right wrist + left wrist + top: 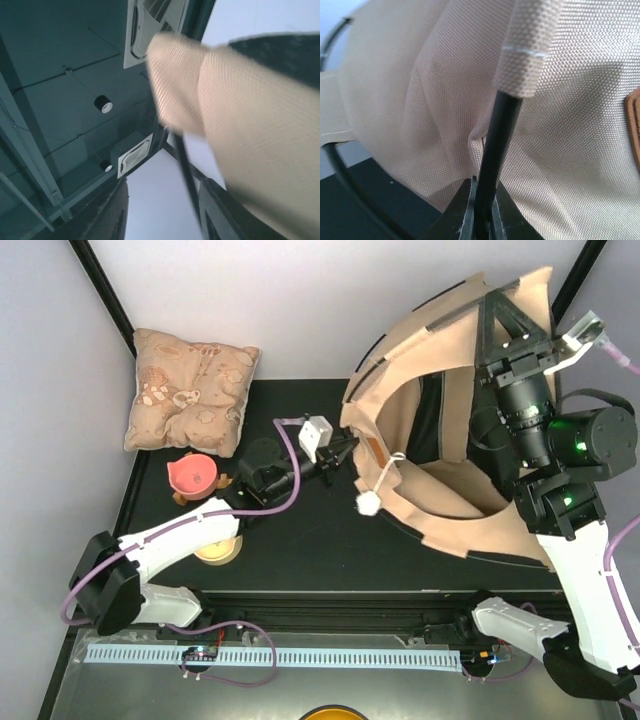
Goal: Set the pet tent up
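Note:
The tan pet tent [440, 360] stands half raised at the right of the black table, its black lining showing inside. My left gripper [340, 452] reaches to the tent's left edge. In the left wrist view this gripper [482, 215] is shut on a thin black pole [495, 145] that comes out of a tan fabric sleeve [525, 60]. The brown label patch [635, 125] shows at the right edge. My right gripper [497, 320] is held high over the tent's top. In its wrist view it [162, 215] stands open, a blurred black pole [186, 170] passing close to its right finger, with tan fabric [250, 135] beside it.
A puffy beige cushion [190, 390] lies at the back left. A pink bowl [195, 475] and a round yellow dish [217, 548] sit near the left arm. A white pom-pom [367, 502] hangs on a cord at the tent's opening. Black frame posts [110, 290] stand at the back corners.

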{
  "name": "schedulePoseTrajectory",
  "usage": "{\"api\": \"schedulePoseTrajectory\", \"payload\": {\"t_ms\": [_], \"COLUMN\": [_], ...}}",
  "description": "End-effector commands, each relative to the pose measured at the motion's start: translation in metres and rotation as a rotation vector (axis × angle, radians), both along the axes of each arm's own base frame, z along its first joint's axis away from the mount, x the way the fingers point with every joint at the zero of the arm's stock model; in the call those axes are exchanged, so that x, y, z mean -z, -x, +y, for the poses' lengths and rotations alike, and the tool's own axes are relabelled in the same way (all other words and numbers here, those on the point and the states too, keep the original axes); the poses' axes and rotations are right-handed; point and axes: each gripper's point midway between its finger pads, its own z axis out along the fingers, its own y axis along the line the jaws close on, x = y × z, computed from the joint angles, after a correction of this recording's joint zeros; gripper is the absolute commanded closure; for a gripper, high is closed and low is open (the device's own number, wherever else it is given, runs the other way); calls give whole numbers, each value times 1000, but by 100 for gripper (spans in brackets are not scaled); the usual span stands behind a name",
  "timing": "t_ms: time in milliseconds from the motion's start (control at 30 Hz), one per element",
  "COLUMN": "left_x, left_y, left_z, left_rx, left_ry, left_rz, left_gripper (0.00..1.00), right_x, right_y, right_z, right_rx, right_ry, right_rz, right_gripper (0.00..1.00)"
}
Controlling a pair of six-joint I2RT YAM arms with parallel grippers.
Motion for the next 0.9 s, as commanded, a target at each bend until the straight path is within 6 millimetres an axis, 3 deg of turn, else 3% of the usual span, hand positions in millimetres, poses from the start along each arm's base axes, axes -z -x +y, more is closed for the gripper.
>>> {"api": "schedulePoseTrajectory", "payload": {"t_ms": [0, 133, 233, 367, 500, 567, 667, 867], "left_x": [-39, -28, -19, -13, -11, -11, -7, 16], "left_y": [-4, -13, -17, -19, -19, -18, -12, 7], "left_z": [35, 54, 57, 59, 66, 72, 82, 104], "left_rx": [-37, -97, -106, -105, -119, -134, -143, -176], "left_ry": [164, 205, 206, 213, 209, 208, 209, 206], "left_rz": [101, 166, 170, 194, 198, 200, 211, 263], "left_gripper": [99, 98, 98, 98, 98, 98, 98, 98], "right_x": [29, 65, 79, 69, 53, 63, 106, 238], "right_y": [-2, -3, -1, 19, 61, 72, 67, 24], "right_z": [8, 20, 28, 51, 66, 69, 69, 70], "right_rx": [15, -31, -86, -178, -230, -220, -164, -134], "right_ry": [101, 166, 187, 338, 552, 628, 740, 815], "right_rz": [13, 66, 86, -20, -244, -318, -313, -72], "right_gripper": [54, 41, 36, 38, 38, 38, 36, 38]}}
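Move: The left hand already pinches the black pole at the tent's near-left edge; the tent body spreads from there to about 17 cm right, 8 cm ahead and 5 cm higher. The pillow lies some 28 cm ahead and 37 cm left, the pink bowl 11 cm ahead and 37 cm left, both roughly 30 cm lower. The right hand's part-open fingers straddle the tent pole at its raised corner; the tent body is about 11 cm ahead, 4 cm left and 25 cm below that hand. The right fingers spread wider and come free of the tent pole; that hand sinks about 14 cm overall, drifting left and then backing off some 6 cm midway, while rolling about 40 degrees, left side down. The left fingers keep their pinch on the black pole and carry it some 9 cm left, towards the pillow, ending slightly lower with a turn of some 20 degrees. ##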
